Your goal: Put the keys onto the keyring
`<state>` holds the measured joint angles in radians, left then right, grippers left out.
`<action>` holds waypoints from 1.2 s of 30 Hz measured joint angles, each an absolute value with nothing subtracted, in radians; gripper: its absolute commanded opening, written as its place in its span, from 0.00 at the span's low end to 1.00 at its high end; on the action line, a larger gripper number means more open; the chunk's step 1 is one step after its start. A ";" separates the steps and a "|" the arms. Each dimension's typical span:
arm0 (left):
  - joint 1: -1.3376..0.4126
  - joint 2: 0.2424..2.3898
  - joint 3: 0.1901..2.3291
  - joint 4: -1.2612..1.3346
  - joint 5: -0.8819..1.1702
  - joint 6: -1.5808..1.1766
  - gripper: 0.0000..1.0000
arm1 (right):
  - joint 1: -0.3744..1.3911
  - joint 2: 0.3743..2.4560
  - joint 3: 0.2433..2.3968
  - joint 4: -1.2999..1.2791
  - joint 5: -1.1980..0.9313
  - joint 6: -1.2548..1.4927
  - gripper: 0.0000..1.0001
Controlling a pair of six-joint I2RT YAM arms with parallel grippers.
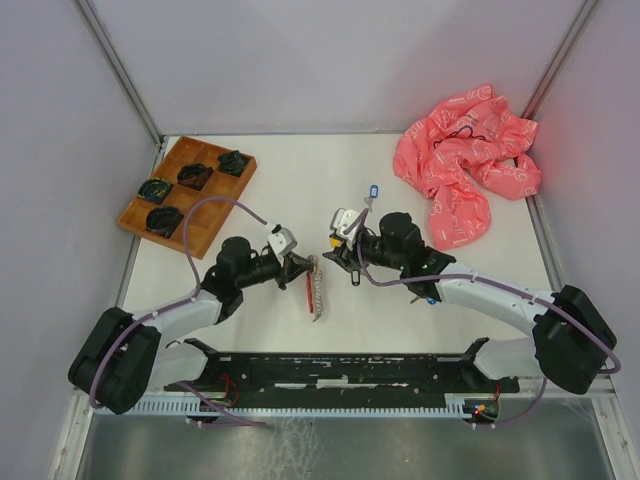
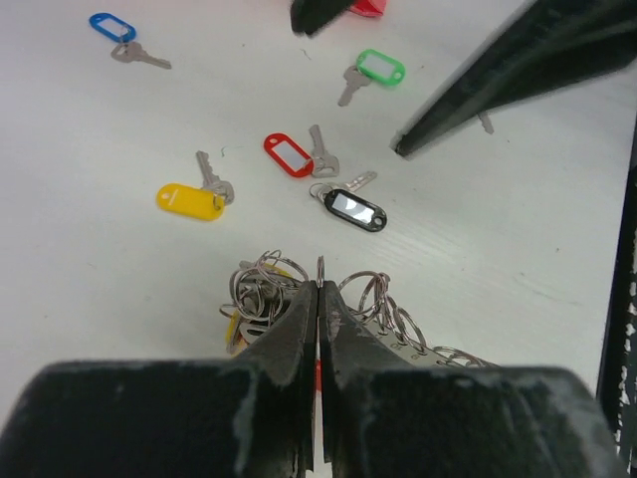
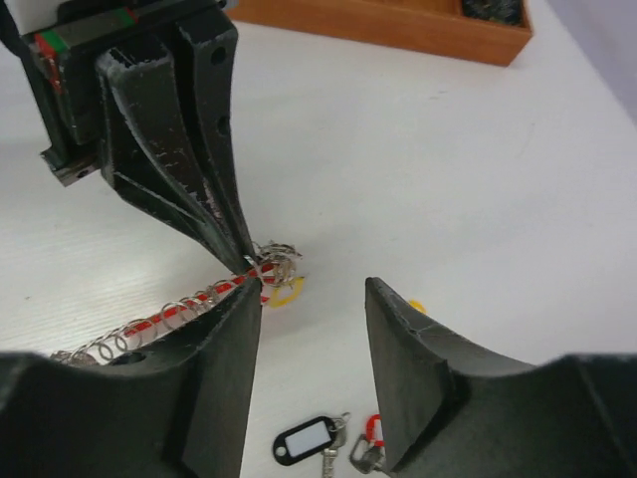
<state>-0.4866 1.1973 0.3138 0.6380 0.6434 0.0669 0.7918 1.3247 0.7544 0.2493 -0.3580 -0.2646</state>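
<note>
The keyring point(image 1: 316, 290) hangs from my left gripper above mid-table, a red strip lined with silver rings point(image 3: 179, 311). My left gripper point(image 2: 318, 284) is shut on one upright ring at the ring cluster point(image 2: 261, 289). A yellow tag point(image 3: 287, 292) shows beside that cluster. My right gripper point(image 3: 312, 289) is open with nothing between its fingers, and its left finger point(image 3: 224, 378) is close beside the keyring. Loose keys lie beyond: blue-tagged point(image 2: 111, 26), green-tagged point(image 2: 380, 67), red-tagged point(image 2: 288, 155), yellow-tagged point(image 2: 189, 200) and black-tagged point(image 2: 355, 209). In the top view the left gripper point(image 1: 303, 266) and right gripper point(image 1: 336, 256) face each other.
A wooden tray point(image 1: 140, 212) holding dark coiled items stands at the back left. A crumpled pink cloth point(image 1: 465, 165) lies at the back right. A black rail point(image 1: 340, 365) runs along the near edge between the arm bases.
</note>
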 measured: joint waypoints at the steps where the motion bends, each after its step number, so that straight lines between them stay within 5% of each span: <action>1: -0.490 1.189 0.324 0.613 0.626 0.076 0.03 | 0.792 1.309 0.748 0.266 -0.335 -0.258 0.77; 5: -0.495 1.156 0.371 0.528 0.573 0.110 0.03 | 0.792 1.292 0.742 0.300 -0.261 -0.231 1.00; 20: -0.495 1.158 0.595 0.267 0.445 0.331 0.03 | 0.789 1.330 0.854 0.272 0.086 -0.094 1.00; 36: -0.462 1.315 0.932 0.076 0.465 0.445 0.03 | 0.659 1.362 0.954 0.085 -0.031 -0.293 1.00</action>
<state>-0.4622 1.3151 0.9318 0.0761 0.4648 0.4446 0.6590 1.3621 0.9539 0.0849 -0.0311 -0.2928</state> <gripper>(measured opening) 0.035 0.999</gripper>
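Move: The loose blue-tagged key at the far side lies about 22 cm ahead of my right hand, 8 cm to its right and 16 cm below. At that same depth, the yellow-tagged key is some 9 cm ahead and 3 cm left, the red-tagged key 7 cm ahead and 5 cm right, and the black-tagged key level and 3 cm right. From my left hand, which holds the keyring, the blue-tagged key is about 23 cm ahead, 17 cm right and 10 cm below. Already clear of the keyring, I open my right fingers wide and swing that hand forward about 10 cm, also rightward and a little up, turning it roughly 25 degrees clockwise towards the blue-tagged key. My left hand keeps its pinch on the keyring and carries it forward and up, about 11 cm each way, tilting as it goes. ##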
